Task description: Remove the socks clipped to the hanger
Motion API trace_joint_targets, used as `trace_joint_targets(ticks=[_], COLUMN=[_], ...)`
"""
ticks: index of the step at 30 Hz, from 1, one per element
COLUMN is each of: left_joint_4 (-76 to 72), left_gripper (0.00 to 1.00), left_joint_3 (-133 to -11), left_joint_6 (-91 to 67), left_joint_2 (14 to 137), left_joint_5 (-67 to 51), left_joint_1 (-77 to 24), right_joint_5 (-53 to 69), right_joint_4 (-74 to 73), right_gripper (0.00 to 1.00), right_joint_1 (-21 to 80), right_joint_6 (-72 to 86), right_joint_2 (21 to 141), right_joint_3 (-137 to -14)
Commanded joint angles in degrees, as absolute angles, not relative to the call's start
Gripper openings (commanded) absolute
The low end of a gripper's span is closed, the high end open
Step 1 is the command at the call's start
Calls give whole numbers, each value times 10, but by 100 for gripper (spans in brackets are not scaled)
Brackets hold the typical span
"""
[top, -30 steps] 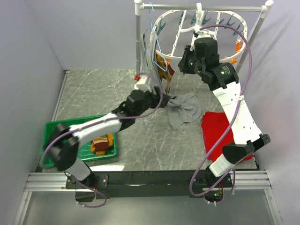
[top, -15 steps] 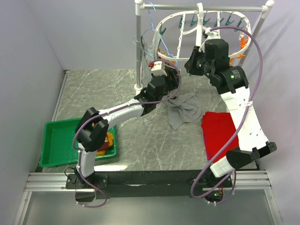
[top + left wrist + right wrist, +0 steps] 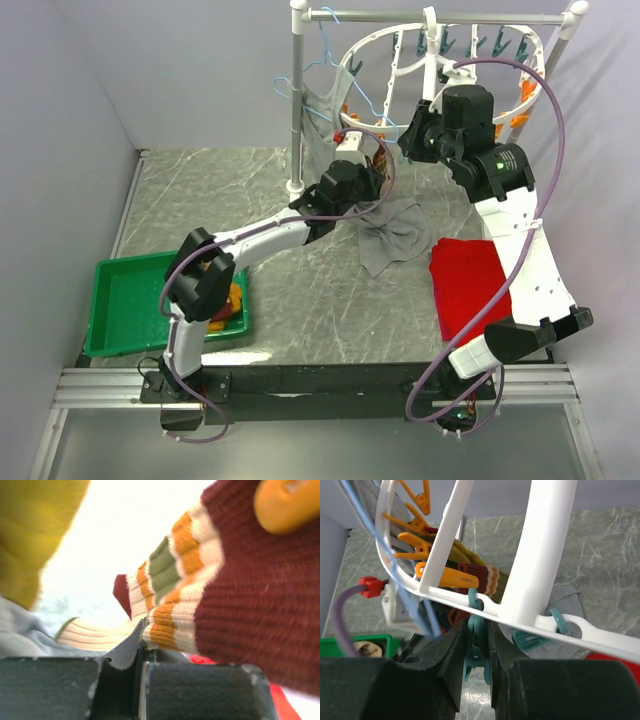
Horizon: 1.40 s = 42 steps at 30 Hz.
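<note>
The round white hanger (image 3: pixel 400 62) hangs from the rail at the back, with teal and orange clips on its rim. My left gripper (image 3: pixel 362 165) is raised under its left side. In the left wrist view the left gripper (image 3: pixel 140 636) is shut on the cuff edge of a maroon sock with orange, cream and green stripes (image 3: pixel 210 585), which an orange clip (image 3: pixel 287 502) holds. A mustard sock (image 3: pixel 30 530) hangs beside it. My right gripper (image 3: pixel 476 630) is shut on a teal clip (image 3: pixel 479 647) under the hanger's rim (image 3: pixel 540 555). It also shows in the top view (image 3: pixel 412 130).
A grey tank top (image 3: pixel 395 230) and a red cloth (image 3: pixel 465 275) lie on the table. A green tray (image 3: pixel 130 290) at the front left holds socks (image 3: pixel 228 305). A blue wire hanger (image 3: pixel 330 70) with a grey garment hangs by the rack post (image 3: pixel 296 100).
My left arm has swung from near the tray up to the socks on the hanger and closed on the striped one. My right gripper and the hanger shifted slightly up and right.
</note>
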State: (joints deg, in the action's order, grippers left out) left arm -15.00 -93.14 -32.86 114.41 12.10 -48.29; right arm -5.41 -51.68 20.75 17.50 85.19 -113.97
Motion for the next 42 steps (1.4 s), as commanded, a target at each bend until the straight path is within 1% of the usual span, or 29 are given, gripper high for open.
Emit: trace_joint_targets(ticks=[1, 4, 6, 7, 9, 10, 13, 21, 24, 28, 35, 39, 42], left_joint_4=[-149, -130, -124, -125, -119, -117, -117, -149, -149, -145, -134, -131, -127], left_gripper=[1, 1, 1, 1, 1, 1, 1, 1, 1, 1, 1, 1, 1], left_joint_3=[-912, -896, -882, -879, -874, -874, -867, -828, -820, -816, -814, -820, -824], left_joint_6=[-371, -397, -410, -418, -430, -441, -464, -502, -504, -505, -508, -514, -512], left_joint_2=[1055, 1031, 1016, 1012, 1002, 1000, 994, 974, 968, 961, 953, 955, 957], left_joint_5=[11, -17, -32, -46, -59, -69, -90, -139, -145, -144, -139, -140, -139], left_joint_1=[-489, -489, -490, -489, -489, -489, -490, -493, -495, -496, -498, -504, -508], right_joint_5=[-32, -25, -19, -18, -6, -2, 19, 47, 80, 94, 121, 106, 92], right_joint_4=[-549, -572, -577, -581, -584, -588, -593, -626, -609, -575, -533, -539, -538], right_gripper=[27, 35, 37, 41, 46, 52, 57, 59, 59, 63, 62, 59, 58], right_joint_1=[193, 189, 186, 185, 185, 185, 185, 185, 190, 193, 196, 210, 217], right_joint_6=[164, 163, 163, 162, 163, 166, 168, 156, 138, 135, 153, 150, 149], right_joint_2=[824, 835, 833, 831, 827, 824, 816, 799, 790, 796, 834, 869, 882], right_joint_3=[-1145, -1162, -1163, -1164, -1165, -1165, -1165, -1190, -1165, -1145, -1160, -1191, -1202])
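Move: The orange clip gripping the striped sock's cuff sits on the hanger rim, roughly 14 cm above my left hand and some 3 cm nearer my base; that hand already holds the sock. From my right hand, which is still squeezing an empty teal clip, this orange clip lies about 5 cm left, 3 cm ahead and 1 cm lower. More orange clips stand about 5 cm beyond it and 3 cm farther left; a second teal clip is some 5 cm to my right hand's right, 1 cm back. With my left fingers shut on the striped sock, I draw it back about 13 cm and up some 6, passing under the rim and turning the wrist clockwise. Meanwhile my right fingers open and let go of the teal clip; that hand backs off 6 cm, then swings forward and left, open, to the orange clip on the sock's cuff, turning some 15 degrees counter-clockwise. ##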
